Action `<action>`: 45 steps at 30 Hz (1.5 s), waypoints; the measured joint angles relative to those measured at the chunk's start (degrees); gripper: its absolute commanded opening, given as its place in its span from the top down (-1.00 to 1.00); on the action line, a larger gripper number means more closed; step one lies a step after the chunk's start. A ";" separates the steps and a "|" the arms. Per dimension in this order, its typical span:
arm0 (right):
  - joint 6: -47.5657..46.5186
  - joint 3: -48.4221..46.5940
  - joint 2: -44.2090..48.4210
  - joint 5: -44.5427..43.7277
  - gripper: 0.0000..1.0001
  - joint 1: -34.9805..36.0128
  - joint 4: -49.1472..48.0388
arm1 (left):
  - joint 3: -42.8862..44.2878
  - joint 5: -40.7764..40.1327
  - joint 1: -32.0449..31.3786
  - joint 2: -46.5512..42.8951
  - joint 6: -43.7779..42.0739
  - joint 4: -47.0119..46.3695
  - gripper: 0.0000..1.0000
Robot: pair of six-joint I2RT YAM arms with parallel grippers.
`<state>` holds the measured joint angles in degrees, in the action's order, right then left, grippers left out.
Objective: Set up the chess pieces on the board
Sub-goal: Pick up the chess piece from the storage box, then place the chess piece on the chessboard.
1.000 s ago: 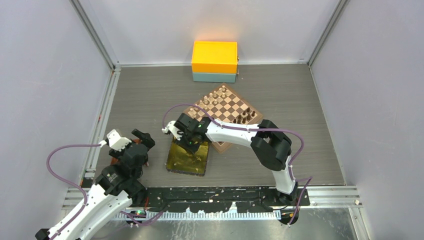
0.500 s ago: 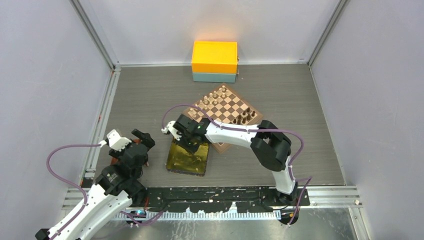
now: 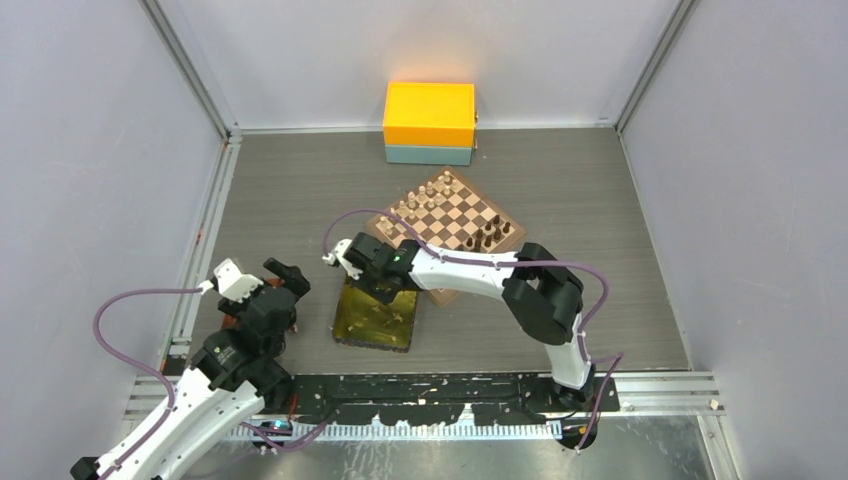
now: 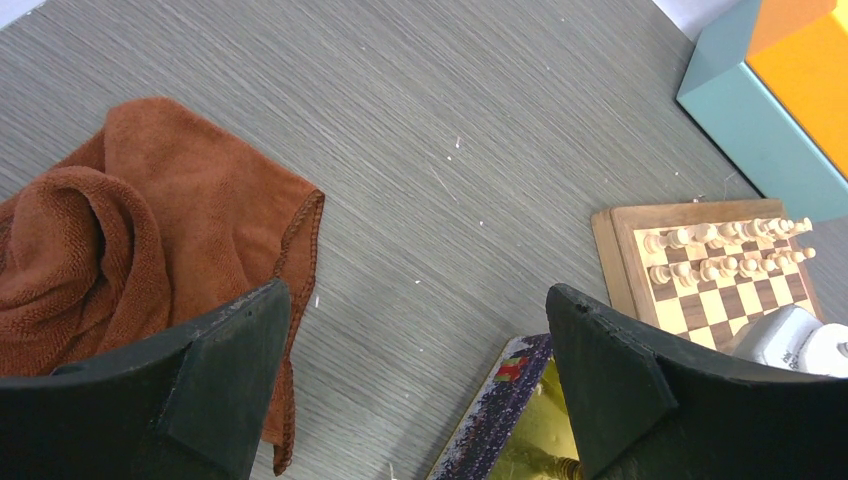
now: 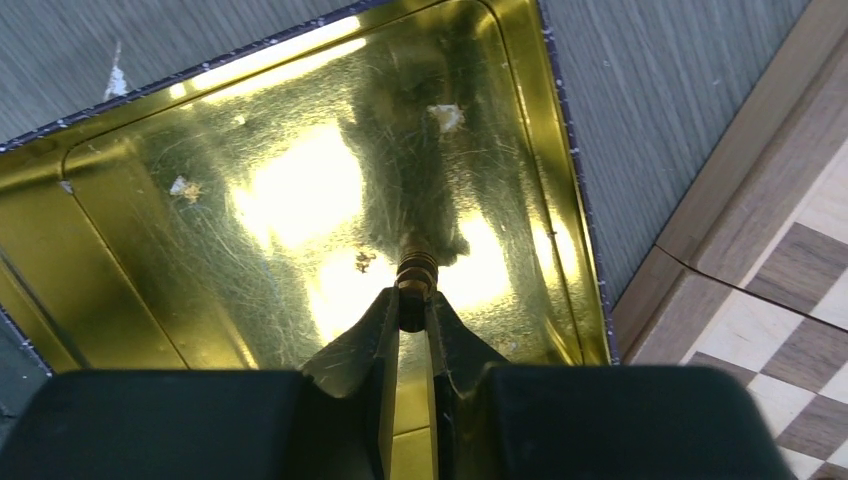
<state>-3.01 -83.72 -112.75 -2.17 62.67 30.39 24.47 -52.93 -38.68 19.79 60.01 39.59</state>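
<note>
In the right wrist view my right gripper (image 5: 411,300) is shut on a small dark-brown chess piece (image 5: 415,272), whose end sticks out beyond the fingertips over the shiny gold tray (image 5: 200,200). From above, the right gripper (image 3: 383,290) hangs over the far end of the tray (image 3: 372,325), just left of the board (image 3: 450,215). Several dark pieces (image 3: 488,236) stand along the board's right side. My left gripper (image 3: 262,282) is open and empty at the near left, away from the tray; the tray's dotted rim (image 4: 510,400) shows between its fingers.
An orange and teal box (image 3: 429,122) stands at the back wall. A rust-brown cloth (image 4: 120,230) lies crumpled under the left gripper. Pale chessmen (image 4: 720,245) line the board's far-left edge. The board's corner (image 5: 780,270) lies just right of the tray.
The right gripper's jaws have narrowed onto the dark piece in the tray, and the wrist has shifted slightly. The left arm has not moved.
</note>
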 measured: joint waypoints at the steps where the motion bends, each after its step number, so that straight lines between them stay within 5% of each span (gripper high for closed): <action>1: 0.13 0.04 0.04 -0.28 0.98 0.00 0.00 | 0.00 0.00 0.00 0.00 0.00 0.00 -0.99; 30: 0.94 4.35 21.66 -8.26 0.98 -1.11 5.92 | 0.00 0.85 0.00 3.65 -0.39 -2.54 -0.99; 45: 1.64 15.39 28.04 -4.90 0.98 -16.09 5.97 | 0.00 1.77 0.00 4.44 -0.35 -3.13 -0.99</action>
<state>-1.37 -68.34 -84.71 -7.07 46.59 36.36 24.47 -51.16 -38.68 24.23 59.66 36.47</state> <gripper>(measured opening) 0.188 0.996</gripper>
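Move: The right hand already pinches a dark chess piece low in the storage box, whose middle is about 3 cm back, 1 cm left and 3 cm below. The empty back-row square lies some 5 cm ahead, 15 cm right and 1 cm below. From that square, the corner piece is 2 cm back and 2 cm left, the next back-row piece 2 cm ahead and 2 cm right. From the left hand the square is about 6 cm ahead, 35 cm right, 10 cm below. Still pinching the piece, the right hand rises 12 cm, then arcs 15 cm right and forward towards the gap. ##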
